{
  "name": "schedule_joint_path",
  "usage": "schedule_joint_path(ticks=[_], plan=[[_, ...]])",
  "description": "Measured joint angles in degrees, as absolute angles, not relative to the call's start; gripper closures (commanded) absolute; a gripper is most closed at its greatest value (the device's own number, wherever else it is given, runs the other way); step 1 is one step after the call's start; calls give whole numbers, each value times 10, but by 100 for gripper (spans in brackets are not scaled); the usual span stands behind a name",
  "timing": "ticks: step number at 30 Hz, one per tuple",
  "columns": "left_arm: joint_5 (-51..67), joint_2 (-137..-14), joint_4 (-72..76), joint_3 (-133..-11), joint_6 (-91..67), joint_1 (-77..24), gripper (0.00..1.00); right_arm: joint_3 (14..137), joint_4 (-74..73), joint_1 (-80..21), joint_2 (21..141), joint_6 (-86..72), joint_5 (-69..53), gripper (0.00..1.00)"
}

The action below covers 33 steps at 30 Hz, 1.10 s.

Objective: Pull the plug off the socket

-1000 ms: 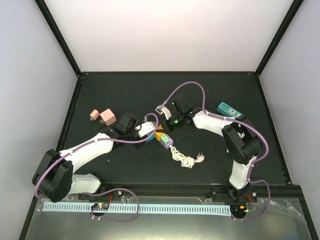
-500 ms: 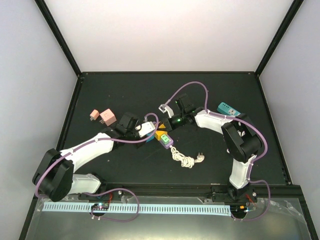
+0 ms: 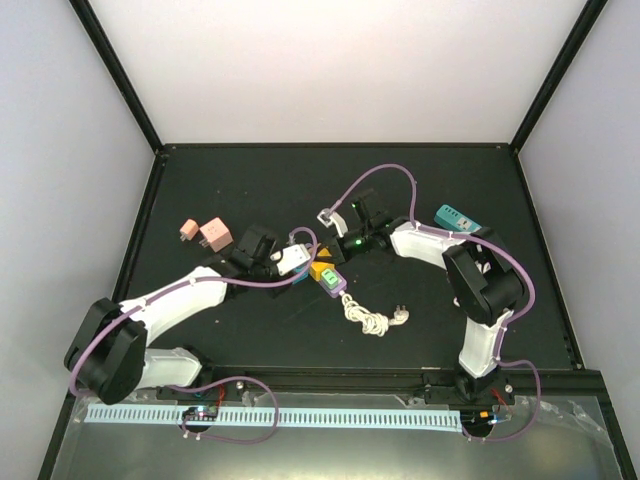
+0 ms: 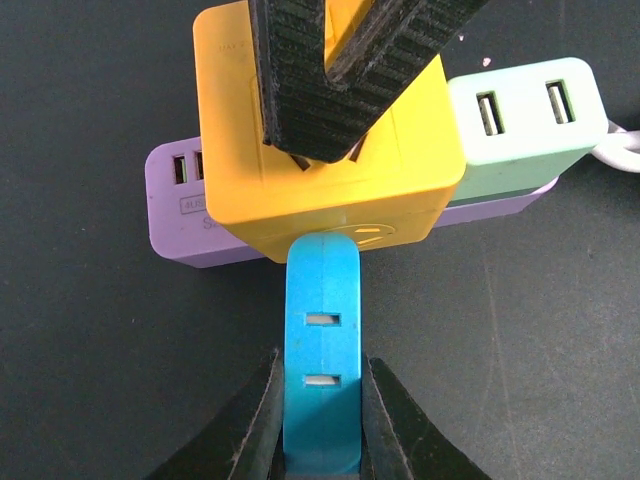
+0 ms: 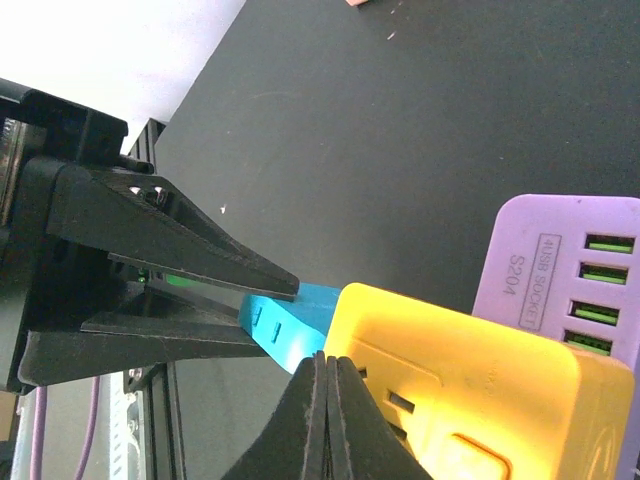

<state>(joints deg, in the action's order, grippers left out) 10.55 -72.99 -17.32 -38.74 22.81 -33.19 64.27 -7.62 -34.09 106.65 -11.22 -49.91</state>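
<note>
A blue plug (image 4: 322, 330) is held above the black table, its far end against the side of a yellow socket cube (image 4: 400, 170). My left gripper (image 4: 321, 358) is shut on the plug, one finger on each side. The cube sits on a purple power strip (image 4: 175, 215) with a mint-green end (image 4: 520, 120). My right gripper (image 5: 328, 362) is shut with nothing between its fingers, and its tips rest on the top of the yellow cube (image 5: 480, 400). From above, the plug (image 3: 299, 277), cube (image 3: 320, 270) and strip (image 3: 333, 284) lie between the two grippers at the table's middle.
A white cord (image 3: 372, 320) coils from the strip toward the near side. Two pink blocks (image 3: 205, 232) lie at the left, a teal device (image 3: 458, 218) at the right behind my right arm.
My right wrist has shifted slightly to the right and back. The left gripper, plug and socket cube have not visibly moved.
</note>
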Motion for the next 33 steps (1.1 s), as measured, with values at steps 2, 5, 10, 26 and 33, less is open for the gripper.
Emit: schedule_joint_path(ticks=[2, 5, 10, 26, 33], plan=[[105, -727, -173, -385, 231, -332, 98, 640, -70, -341, 1067, -108, -501, 99], [103, -721, -174, -381, 234, -332, 98, 638, -64, -340, 1067, -102, -501, 99], [102, -703, -177, -368, 238, -334, 98, 636, -59, -335, 1067, -92, -500, 99], [101, -695, -182, -364, 245, -335, 98, 617, -62, -322, 1039, -61, -468, 73], [101, -695, -185, -364, 245, -335, 98, 618, -124, -336, 989, -42, -395, 0]])
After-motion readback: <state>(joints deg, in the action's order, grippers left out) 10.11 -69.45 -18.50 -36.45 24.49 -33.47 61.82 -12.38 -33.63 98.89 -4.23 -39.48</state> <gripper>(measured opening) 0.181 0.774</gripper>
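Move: The left gripper holds the blue plug, still in the side of the yellow cube, whose middle lies about 3 cm ahead and 4 cm right of it. From the right gripper's shut tips, on the cube's upper face, that middle is some 2 cm ahead, 1 cm right and 3 cm below; the blue plug is about 2 cm back and 3 cm left. The mint plug sits roughly 3 cm back and 3 cm right of the cube's middle, lower down. Keep the left fingers clamped on the blue plug and draw it about 1 cm back and left, then hold there. Ease the shut right fingertips 1 cm forward at the yellow cube, then back them off some 2 cm to the right, rising a little and rolling about 10 degrees, while opening them wide so they come free of its top. ##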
